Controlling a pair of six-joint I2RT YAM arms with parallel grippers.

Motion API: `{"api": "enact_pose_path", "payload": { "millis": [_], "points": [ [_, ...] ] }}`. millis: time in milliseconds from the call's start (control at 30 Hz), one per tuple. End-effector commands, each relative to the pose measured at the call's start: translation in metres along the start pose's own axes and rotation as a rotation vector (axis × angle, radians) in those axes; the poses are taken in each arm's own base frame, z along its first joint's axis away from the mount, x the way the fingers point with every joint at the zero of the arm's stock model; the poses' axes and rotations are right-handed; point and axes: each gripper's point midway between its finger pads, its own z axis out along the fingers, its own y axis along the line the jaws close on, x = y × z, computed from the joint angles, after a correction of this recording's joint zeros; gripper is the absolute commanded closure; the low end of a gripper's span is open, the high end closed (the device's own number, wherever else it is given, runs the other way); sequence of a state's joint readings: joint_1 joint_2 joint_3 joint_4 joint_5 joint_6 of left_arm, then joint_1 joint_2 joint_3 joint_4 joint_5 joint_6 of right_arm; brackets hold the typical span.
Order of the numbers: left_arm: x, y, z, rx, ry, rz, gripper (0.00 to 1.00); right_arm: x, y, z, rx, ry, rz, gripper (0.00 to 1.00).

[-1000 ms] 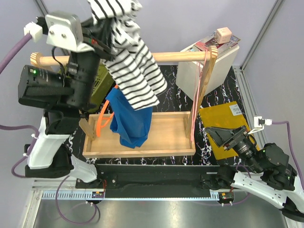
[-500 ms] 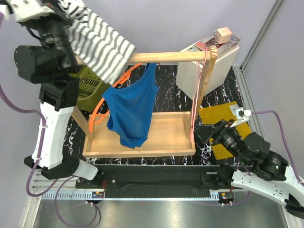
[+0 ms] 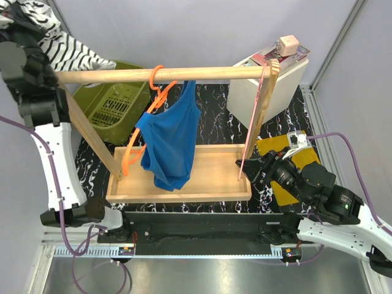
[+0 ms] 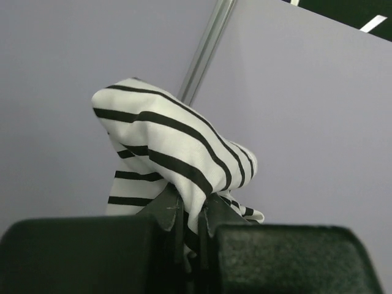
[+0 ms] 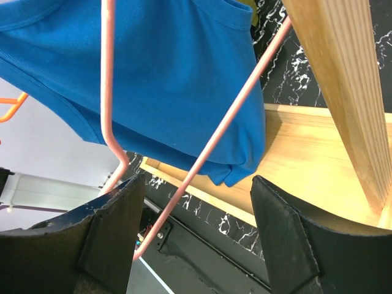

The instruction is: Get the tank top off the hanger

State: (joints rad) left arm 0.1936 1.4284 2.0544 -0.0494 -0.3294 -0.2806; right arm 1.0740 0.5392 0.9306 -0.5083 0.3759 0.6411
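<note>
The blue tank top [image 3: 168, 144] hangs from the orange hanger [image 3: 157, 82], which is hooked on the wooden rail [image 3: 202, 74] and tilts down to the left. The right wrist view shows the top [image 5: 174, 73] and a bit of orange hanger [image 5: 9, 107] at the left edge. My left gripper [image 4: 191, 211] is raised at the far left, shut on the black-and-white striped garment [image 4: 165, 147], which trails over the rail's left end [image 3: 70, 52]. My right gripper [image 3: 248, 168] is open low beside the rack's right post. The thin pink hanger [image 5: 211, 144] crosses between its fingers [image 5: 116, 220] without being gripped.
The rack stands in a wooden tray base [image 3: 214, 177]. A green basket [image 3: 113, 101] lies behind at the left. A white box [image 3: 263, 89] stands at the back right, with a yellow pad [image 3: 291, 147] in front of it. The pink hanger [image 3: 254, 119] hangs at the rail's right end.
My left arm swung to the left with the striped garment, uncovering the tank top and orange hanger. My right arm moved left to the pink hanger.
</note>
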Motion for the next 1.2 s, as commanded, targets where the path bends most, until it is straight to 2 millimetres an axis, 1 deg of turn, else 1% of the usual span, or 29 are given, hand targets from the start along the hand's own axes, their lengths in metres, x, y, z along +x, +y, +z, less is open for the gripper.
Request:
{"api": "enact_pose_path", "payload": {
  "millis": [0, 33, 67, 100, 133, 167, 200, 300, 367, 400, 467, 500, 533, 600, 633, 667, 700, 733, 767, 800, 867, 900, 967, 1000, 1100, 1133, 1167],
  "points": [
    [-0.003, -0.007, -0.004, 0.145, 0.041, -0.173, 1.00, -0.017, 0.017, -0.003, -0.058, -0.038, -0.002, 0.22],
    [-0.002, -0.005, -0.003, 0.155, 0.048, -0.188, 1.00, -0.016, 0.017, -0.003, -0.058, -0.034, -0.002, 0.22],
    [-0.001, -0.010, -0.004, 0.184, 0.061, -0.193, 1.00, -0.013, 0.018, -0.003, -0.066, -0.023, -0.002, 0.22],
    [-0.004, -0.012, -0.004, 0.194, 0.053, -0.195, 1.00, -0.013, 0.018, -0.003, -0.068, -0.020, 0.001, 0.22],
    [-0.005, -0.019, -0.006, 0.232, 0.061, -0.192, 1.00, -0.012, 0.019, -0.003, -0.074, -0.019, 0.011, 0.22],
    [-0.002, -0.024, -0.005, 0.256, 0.079, -0.187, 1.00, -0.009, 0.020, -0.003, -0.081, -0.006, 0.014, 0.22],
    [-0.008, -0.026, -0.007, 0.258, 0.081, -0.185, 1.00, -0.009, 0.020, -0.003, -0.084, -0.005, 0.020, 0.22],
    [-0.011, -0.024, -0.005, 0.258, 0.086, -0.154, 1.00, -0.007, 0.025, -0.004, -0.107, 0.009, 0.029, 0.22],
    [-0.007, -0.018, -0.004, 0.252, 0.097, -0.139, 1.00, -0.006, 0.028, -0.005, -0.121, 0.018, 0.029, 0.22],
    [-0.004, -0.007, -0.004, 0.230, 0.104, -0.134, 1.00, -0.006, 0.029, -0.006, -0.125, 0.018, 0.029, 0.22],
    [0.007, -0.002, -0.006, 0.234, 0.140, -0.165, 1.00, -0.006, 0.032, -0.005, -0.134, 0.026, 0.019, 0.22],
    [0.017, 0.005, -0.004, 0.232, 0.161, -0.167, 1.00, -0.006, 0.033, -0.005, -0.137, 0.029, 0.016, 0.22],
    [0.024, 0.002, -0.007, 0.262, 0.193, -0.180, 1.00, -0.006, 0.035, -0.004, -0.141, 0.034, 0.012, 0.22],
    [0.032, 0.002, -0.008, 0.289, 0.224, -0.188, 1.00, -0.002, 0.038, -0.004, -0.159, 0.058, 0.009, 0.22],
    [0.039, -0.003, -0.010, 0.328, 0.257, -0.192, 1.00, 0.000, 0.040, -0.004, -0.168, 0.067, 0.009, 0.22],
    [0.042, -0.006, -0.011, 0.346, 0.274, -0.194, 1.00, 0.002, 0.042, -0.004, -0.178, 0.078, 0.010, 0.22],
    [0.041, -0.006, -0.012, 0.354, 0.290, -0.192, 1.00, 0.004, 0.042, -0.004, -0.181, 0.087, 0.012, 0.22],
    [0.047, -0.007, -0.013, 0.371, 0.318, -0.190, 1.00, 0.007, 0.043, -0.003, -0.185, 0.097, 0.010, 0.22],
    [0.049, -0.007, -0.016, 0.374, 0.332, -0.189, 1.00, 0.011, 0.044, -0.004, -0.197, 0.115, 0.005, 0.22],
    [0.056, -0.003, -0.018, 0.366, 0.360, -0.188, 1.00, 0.013, 0.046, -0.005, -0.207, 0.125, 0.004, 0.22],
    [0.067, -0.001, -0.022, 0.374, 0.402, -0.185, 1.00, 0.017, 0.047, -0.006, -0.218, 0.141, 0.002, 0.21],
    [0.081, 0.005, -0.024, 0.360, 0.437, -0.188, 1.00, 0.017, 0.048, -0.006, -0.226, 0.148, 0.004, 0.22],
    [0.095, 0.009, -0.030, 0.361, 0.469, -0.195, 1.00, 0.020, 0.053, -0.008, -0.251, 0.169, 0.000, 0.21],
    [0.111, 0.016, -0.032, 0.351, 0.498, -0.204, 1.00, 0.021, 0.054, -0.009, -0.257, 0.176, 0.000, 0.22],
    [0.139, 0.022, -0.035, 0.363, 0.563, -0.232, 1.00, 0.022, 0.055, -0.012, -0.269, 0.183, 0.003, 0.22],
    [0.156, 0.023, -0.035, 0.383, 0.610, -0.249, 1.00, 0.022, 0.054, -0.012, -0.267, 0.178, 0.002, 0.22],
    [0.162, 0.023, -0.033, 0.394, 0.631, -0.259, 1.00, 0.021, 0.053, -0.012, -0.263, 0.173, 0.001, 0.22]
  ]
}}
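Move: Some 13 cm ahead of the left hand, about 6 cm to its right and close to 60 cm below lies the green basket, where the held striped top is headed; the wooden bar's left end is about 2 cm back, level sideways and 12 cm down. The pink hanger's near corner sits about 2 cm left of the right hand, with the blue top 9 cm ahead and 19 cm left, and the right post 10 cm ahead and 5 cm right. Sinking about 14 cm with some 6 cm of forward reach, mostly in the second half, the left hand takes the still pinched striped top towards the basket beyond the bar, turning about 30 degrees clockwise and tipping down. The right hand, fingers still open, eases back and left about 5 cm, turning 15 degrees counter-clockwise and pushing along the pink hanger's near corner. ##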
